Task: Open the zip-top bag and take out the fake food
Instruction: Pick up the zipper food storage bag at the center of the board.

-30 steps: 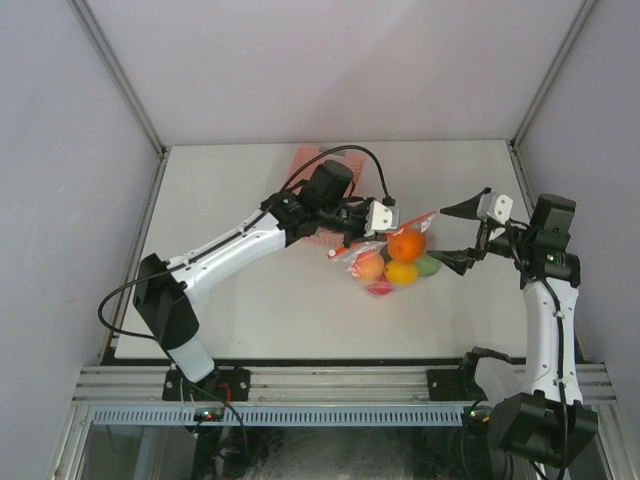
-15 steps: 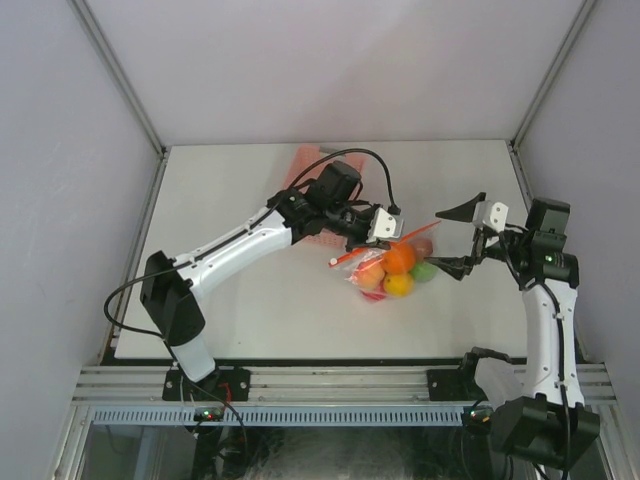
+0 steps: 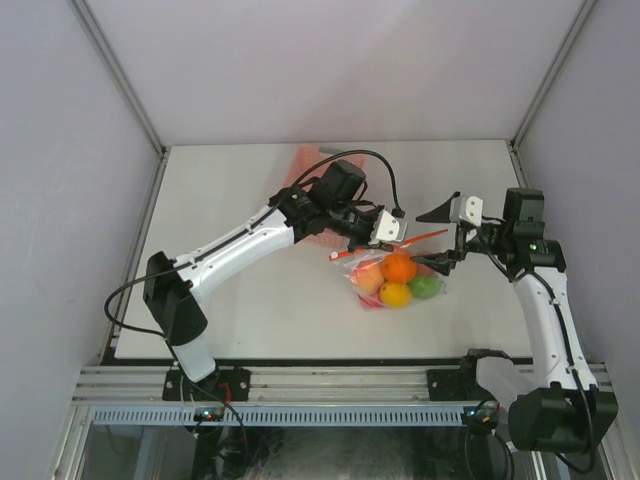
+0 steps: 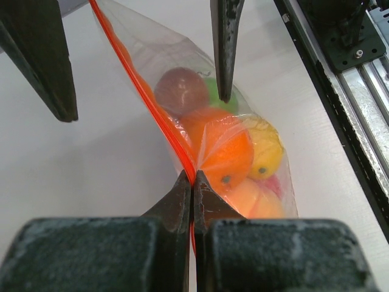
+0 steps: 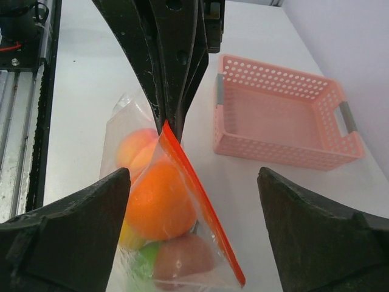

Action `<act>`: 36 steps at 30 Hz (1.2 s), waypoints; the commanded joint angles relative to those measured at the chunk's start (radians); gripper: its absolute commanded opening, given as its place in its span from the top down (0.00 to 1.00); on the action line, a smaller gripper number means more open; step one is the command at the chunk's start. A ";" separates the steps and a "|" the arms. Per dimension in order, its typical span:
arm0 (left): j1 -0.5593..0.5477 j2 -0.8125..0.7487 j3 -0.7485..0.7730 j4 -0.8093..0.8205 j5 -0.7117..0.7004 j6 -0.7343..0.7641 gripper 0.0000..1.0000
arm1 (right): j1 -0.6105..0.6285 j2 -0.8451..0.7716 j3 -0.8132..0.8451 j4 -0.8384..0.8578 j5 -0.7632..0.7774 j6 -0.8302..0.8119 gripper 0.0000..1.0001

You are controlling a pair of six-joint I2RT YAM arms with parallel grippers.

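Note:
The clear zip-top bag (image 4: 255, 115) hangs from its red-orange zipper strip (image 4: 143, 91), its bottom at the table. My left gripper (image 4: 192, 176) is shut on that strip near its middle. Inside the bag lies the fake food: an orange (image 4: 219, 146), a brown piece (image 4: 181, 90), a yellow one (image 4: 265, 152), a green one (image 5: 137, 261) and a peach one (image 5: 130, 146). My right gripper (image 5: 193, 182) is open, its fingers standing either side of one end of the strip without touching it. From above, the bag (image 3: 395, 278) sits between the left gripper (image 3: 392, 232) and the right gripper (image 3: 428, 240).
A pink slotted basket (image 5: 279, 152) stands on the table behind the bag, partly hidden under the left arm in the top view (image 3: 305, 158). Metal rails (image 4: 352, 91) run along the table's near edge. Grey walls close in three sides.
My right gripper has moved left, up to the bag's free end, and its jaws have narrowed a little. The left gripper has shifted the bag slightly, keeping its hold.

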 commanded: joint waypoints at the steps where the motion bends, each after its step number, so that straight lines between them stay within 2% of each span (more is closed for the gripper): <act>1: -0.005 -0.002 0.069 0.017 0.015 0.022 1.00 | 0.027 0.014 0.047 -0.038 0.042 -0.050 0.19; 9: -0.006 0.009 0.085 0.019 0.005 0.010 1.00 | 0.058 0.029 0.048 -0.073 0.081 -0.079 0.48; 19: -0.006 -0.016 0.023 0.111 -0.062 -0.074 0.99 | 0.062 0.026 0.047 -0.101 0.113 -0.113 0.93; 21: -0.007 -0.045 -0.026 0.189 -0.118 -0.146 0.87 | 0.059 0.022 0.048 -0.106 0.112 -0.116 1.00; 24: -0.001 -0.121 -0.166 0.389 -0.217 -0.295 0.62 | 0.048 0.018 0.047 -0.122 0.089 -0.129 1.00; 25: 0.004 -0.156 -0.227 0.464 -0.235 -0.346 0.57 | 0.045 0.018 0.046 -0.131 0.082 -0.139 1.00; 30: 0.069 -0.408 -0.640 0.925 -0.229 -0.655 0.40 | 0.020 0.025 0.046 -0.181 0.052 -0.187 1.00; 33: 0.113 -0.571 -0.930 1.231 -0.289 -0.826 0.27 | 0.010 0.021 0.046 -0.199 0.036 -0.206 1.00; 36: 0.143 -0.690 -1.149 1.424 -0.386 -0.913 0.16 | 0.002 0.016 0.046 -0.205 0.026 -0.211 1.00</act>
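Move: From the right gripper, wide open, the red zip strip near its right end runs between the finger lines about 2 cm below, otherwise centred; the orange lies about 6 cm back, 5 left and 7 lower, the pink basket some 11 ahead and 23 left, 14 lower. The left gripper already pinches the strip; from it the strip's left end is about 11 cm left and 2 back, 1 lower, and the orange 6 back, 5 right and 7 lower. Lower the right gripper about 3 cm onto the bag's zip strip and shut its fingers fully to pinch it near the right end, while the left keeps its grip. Only then open the left fingers wide, ease that hand slightly forward to come free, and sweep it about 9 cm left towards the strip's left end, levelling the fingers and turning them counter-clockwise some 30 degrees. ##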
